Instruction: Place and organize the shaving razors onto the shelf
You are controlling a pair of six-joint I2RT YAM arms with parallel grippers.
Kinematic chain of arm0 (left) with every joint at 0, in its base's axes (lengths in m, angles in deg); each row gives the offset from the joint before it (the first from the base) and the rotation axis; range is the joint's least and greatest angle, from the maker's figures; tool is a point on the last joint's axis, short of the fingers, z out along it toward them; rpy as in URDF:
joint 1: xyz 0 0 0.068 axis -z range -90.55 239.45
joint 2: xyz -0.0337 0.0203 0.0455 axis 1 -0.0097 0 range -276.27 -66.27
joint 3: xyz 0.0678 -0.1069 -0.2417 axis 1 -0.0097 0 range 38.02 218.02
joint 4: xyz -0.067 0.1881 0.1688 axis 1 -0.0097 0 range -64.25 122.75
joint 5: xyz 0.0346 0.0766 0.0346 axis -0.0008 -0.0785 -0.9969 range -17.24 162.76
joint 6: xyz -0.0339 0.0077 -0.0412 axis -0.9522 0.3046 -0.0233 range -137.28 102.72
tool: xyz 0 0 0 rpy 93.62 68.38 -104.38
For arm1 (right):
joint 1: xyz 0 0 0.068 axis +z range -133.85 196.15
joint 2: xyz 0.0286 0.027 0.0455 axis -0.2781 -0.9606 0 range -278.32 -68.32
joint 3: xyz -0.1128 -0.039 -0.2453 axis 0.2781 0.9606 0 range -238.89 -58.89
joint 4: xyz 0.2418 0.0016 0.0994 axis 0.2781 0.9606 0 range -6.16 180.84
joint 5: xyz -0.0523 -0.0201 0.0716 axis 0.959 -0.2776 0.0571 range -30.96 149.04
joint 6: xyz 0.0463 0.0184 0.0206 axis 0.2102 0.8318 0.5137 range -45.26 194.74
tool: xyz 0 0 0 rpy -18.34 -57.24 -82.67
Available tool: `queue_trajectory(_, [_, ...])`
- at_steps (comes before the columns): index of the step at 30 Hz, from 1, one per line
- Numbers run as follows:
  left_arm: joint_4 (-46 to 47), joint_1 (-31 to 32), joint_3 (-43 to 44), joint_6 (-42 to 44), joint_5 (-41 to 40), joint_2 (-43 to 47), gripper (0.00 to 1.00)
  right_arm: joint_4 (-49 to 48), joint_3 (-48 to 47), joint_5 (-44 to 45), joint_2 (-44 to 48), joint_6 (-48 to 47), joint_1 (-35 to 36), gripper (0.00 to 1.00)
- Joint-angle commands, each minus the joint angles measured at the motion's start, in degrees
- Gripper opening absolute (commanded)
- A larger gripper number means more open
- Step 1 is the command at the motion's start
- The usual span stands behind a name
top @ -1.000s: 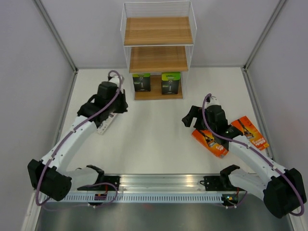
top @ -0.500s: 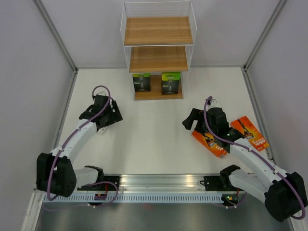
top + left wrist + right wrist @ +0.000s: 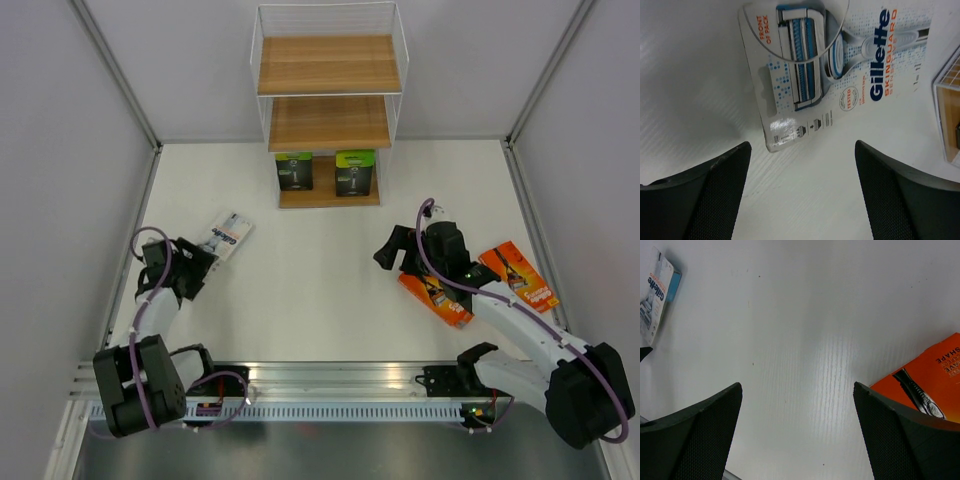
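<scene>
The shelf (image 3: 329,110) stands at the far middle, with two black-and-green razor packs (image 3: 294,171) (image 3: 355,172) upright on its bottom board. A clear-and-light-blue blister pack (image 3: 226,235) (image 3: 840,65) lies flat on the table, just ahead of my left gripper (image 3: 192,268) (image 3: 802,150), which is open and empty. Two orange packs (image 3: 437,296) (image 3: 520,275) lie flat at the right. My right gripper (image 3: 395,250) (image 3: 797,390) is open over bare table, with the nearer orange pack (image 3: 930,380) beside its right finger.
White walls close in the table on the left, right and far sides. A metal rail (image 3: 340,385) with both arm bases runs along the near edge. A corner of the shelf (image 3: 947,115) shows at the right of the left wrist view.
My left gripper has opened and let go of the blister pack, and the left arm has drawn back toward the near left. The right arm has hardly moved.
</scene>
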Motion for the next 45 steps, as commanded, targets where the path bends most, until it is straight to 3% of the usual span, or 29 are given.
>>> queue_trajectory(1, [8.76,-2.90,-2.07,-2.97,3.99,0.32,0.88,-2.78,0.06,-1.05,-1.16,0.24,0.12,0.98])
queue_trajectory(11, [33.29,-4.58,-9.19,-9.56,5.22,-9.78,0.79,-3.66,-1.88,-0.62,-4.24,0.24,0.21,0.98])
queue_trajectory(14, [37.77,-4.58,-10.33,-9.92,4.52,-11.90,0.68,-3.57,-2.67,-0.09,-5.11,0.24,0.12,0.98])
queue_trajectory(16, [40.32,-4.58,-11.21,-9.57,4.08,-12.25,0.48,-3.48,-3.11,-0.09,-5.90,0.15,0.12,0.98])
queue_trajectory(20, [42.18,-4.49,-10.78,-6.49,3.99,-12.51,0.24,-3.04,-3.72,0.09,-7.31,0.33,0.21,0.98])
queue_trajectory(21, [41.49,-4.49,-10.34,-6.05,3.38,-12.69,0.02,-3.04,-3.98,0.09,-7.66,0.24,0.21,0.98])
queue_trajectory(27, [44.29,-4.75,-8.14,-3.50,5.39,-14.28,0.02,-2.69,-5.04,0.44,-9.42,0.33,0.30,0.98])
queue_trajectory(32, [34.13,-4.67,-2.53,-1.75,9.61,-6.73,0.02,-2.86,-7.06,-0.17,-10.21,0.06,0.91,0.98])
queue_trajectory(38, [13.13,-2.56,11.52,8.17,18.47,1.63,0.02,-6.29,-9.52,-1.84,-11.18,-3.62,3.54,0.98])
queue_trajectory(41, [-0.65,1.91,19.26,16.87,16.31,4.43,0.02,-7.86,-9.97,-3.94,-11.53,-5.82,4.25,0.98])
queue_trajectory(45, [-9.66,9.03,27.95,25.30,14.02,5.42,0.02,-12.09,-8.73,-5.80,-9.25,-5.56,4.52,0.98])
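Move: The white razor pack lies flat just beyond the left hand's open fingers, its middle about 8 cm ahead, 4 cm to the right and 3 cm below. The shelf's bottom board is centred some 24 cm ahead and 29 cm right of that hand, with the left green-topped box standing on it about 22 cm ahead and 21 cm right. From the right hand the razor pack is roughly 45 cm left, 7 cm ahead and 10 cm below. The left fingers shut on the near end of the razor pack and pinch it, after the hand eases about 4 cm forward, a little left and down. It then lifts the pack steeply, about 20 cm, still edging forward and finally swinging right, while the wrist tips up some 30 degrees and turns clockwise. The empty, open right hand dips, then drifts about 5 cm left, slightly forward and up. ##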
